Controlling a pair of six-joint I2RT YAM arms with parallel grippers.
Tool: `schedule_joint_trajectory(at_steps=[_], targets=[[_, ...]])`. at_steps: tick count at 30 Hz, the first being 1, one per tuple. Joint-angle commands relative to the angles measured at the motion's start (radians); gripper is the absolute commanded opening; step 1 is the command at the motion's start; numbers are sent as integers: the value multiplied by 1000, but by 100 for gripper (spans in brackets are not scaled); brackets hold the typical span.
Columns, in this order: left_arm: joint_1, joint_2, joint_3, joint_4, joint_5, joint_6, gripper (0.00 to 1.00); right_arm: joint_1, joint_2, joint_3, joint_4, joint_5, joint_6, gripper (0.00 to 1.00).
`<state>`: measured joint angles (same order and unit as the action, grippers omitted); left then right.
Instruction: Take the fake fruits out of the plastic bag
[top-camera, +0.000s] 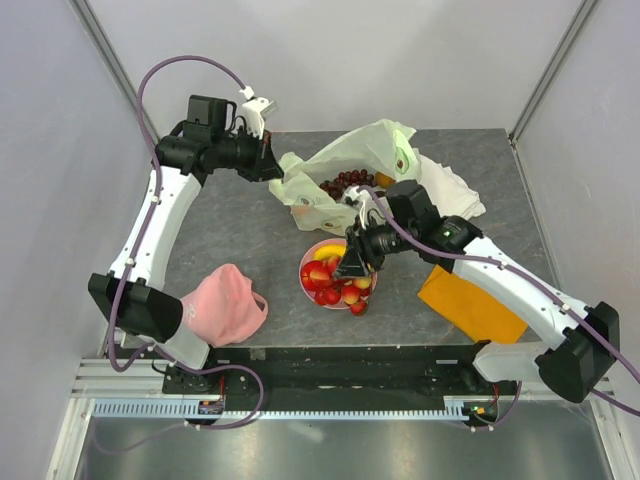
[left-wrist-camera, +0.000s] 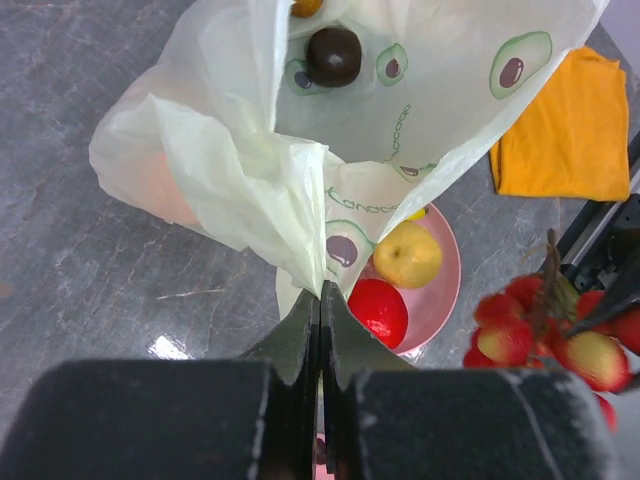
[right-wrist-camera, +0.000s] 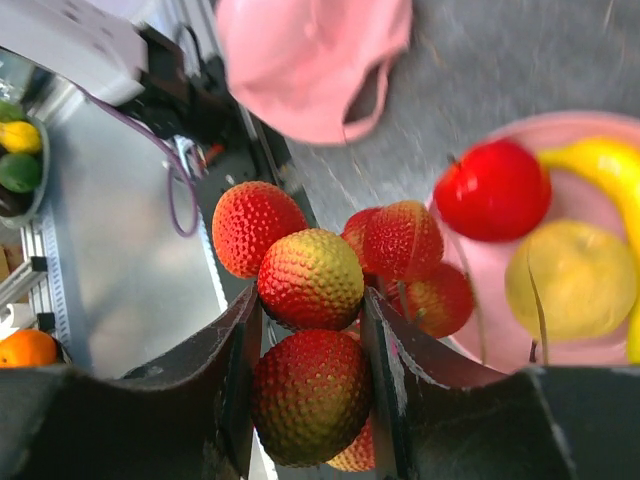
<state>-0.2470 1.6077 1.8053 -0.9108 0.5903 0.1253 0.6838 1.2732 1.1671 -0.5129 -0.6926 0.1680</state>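
The pale green plastic bag (top-camera: 352, 158) lies at the back of the table, its mouth held up. My left gripper (top-camera: 272, 166) is shut on the bag's edge (left-wrist-camera: 300, 215), pinched at the fingertips (left-wrist-camera: 321, 296). Inside the bag I see a dark plum (left-wrist-camera: 333, 55), an orange (left-wrist-camera: 306, 6) and a purple grape bunch (top-camera: 347, 183). My right gripper (top-camera: 352, 268) is shut on the red-yellow berry cluster (right-wrist-camera: 312, 285) above the pink plate (top-camera: 303, 274). On the plate are a red apple (right-wrist-camera: 492, 190), a banana (right-wrist-camera: 600, 165) and a round yellow fruit (right-wrist-camera: 565, 280).
A pink cap (top-camera: 225, 303) lies near the front left edge. An orange cloth (top-camera: 470, 300) sits front right under the right arm. A white cloth (top-camera: 452, 190) lies behind it, beside the bag.
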Motion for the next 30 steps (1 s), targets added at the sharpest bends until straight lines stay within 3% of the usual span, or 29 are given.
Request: schedule_joint_trajectory(at_steps=[1,21,30], targets=[[5,-61,-4,-3,-24,45,1,5,-18,-83,40,48,-16,6],[5,-92,-124,-7,2,53,2,5,227,-90,129,139,-142,6],[6,-83,-121,-7,13,53,2,5,265,-96,113,243,-159,17]])
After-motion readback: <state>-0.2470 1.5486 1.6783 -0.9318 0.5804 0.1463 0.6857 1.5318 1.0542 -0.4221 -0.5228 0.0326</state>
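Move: The right hand holds the lychee bunch above the near edge of the pink plate, whose middle lies about 7 cm ahead, 3 cm left and some 20 cm below. On the plate the red apple sits roughly 5 cm left of its middle, the yellow pear a couple of centimetres right of it, and the banana about 5 cm farther out. From the left hand, which holds the bag, the plate is some 11 cm back, 12 cm right and 27 cm down. Still pinching the lychee bunch, the right hand lowers it about 13 cm towards the near part of the plate, beside the apple and pear, easing some 4 cm forward after a slight initial drift right. Its fingertips tip about 15 degrees farther down, slowing near the end. The left hand keeps its grip on the bag's edge and sinks some 3 cm while drawing back 2 or 3 cm. ##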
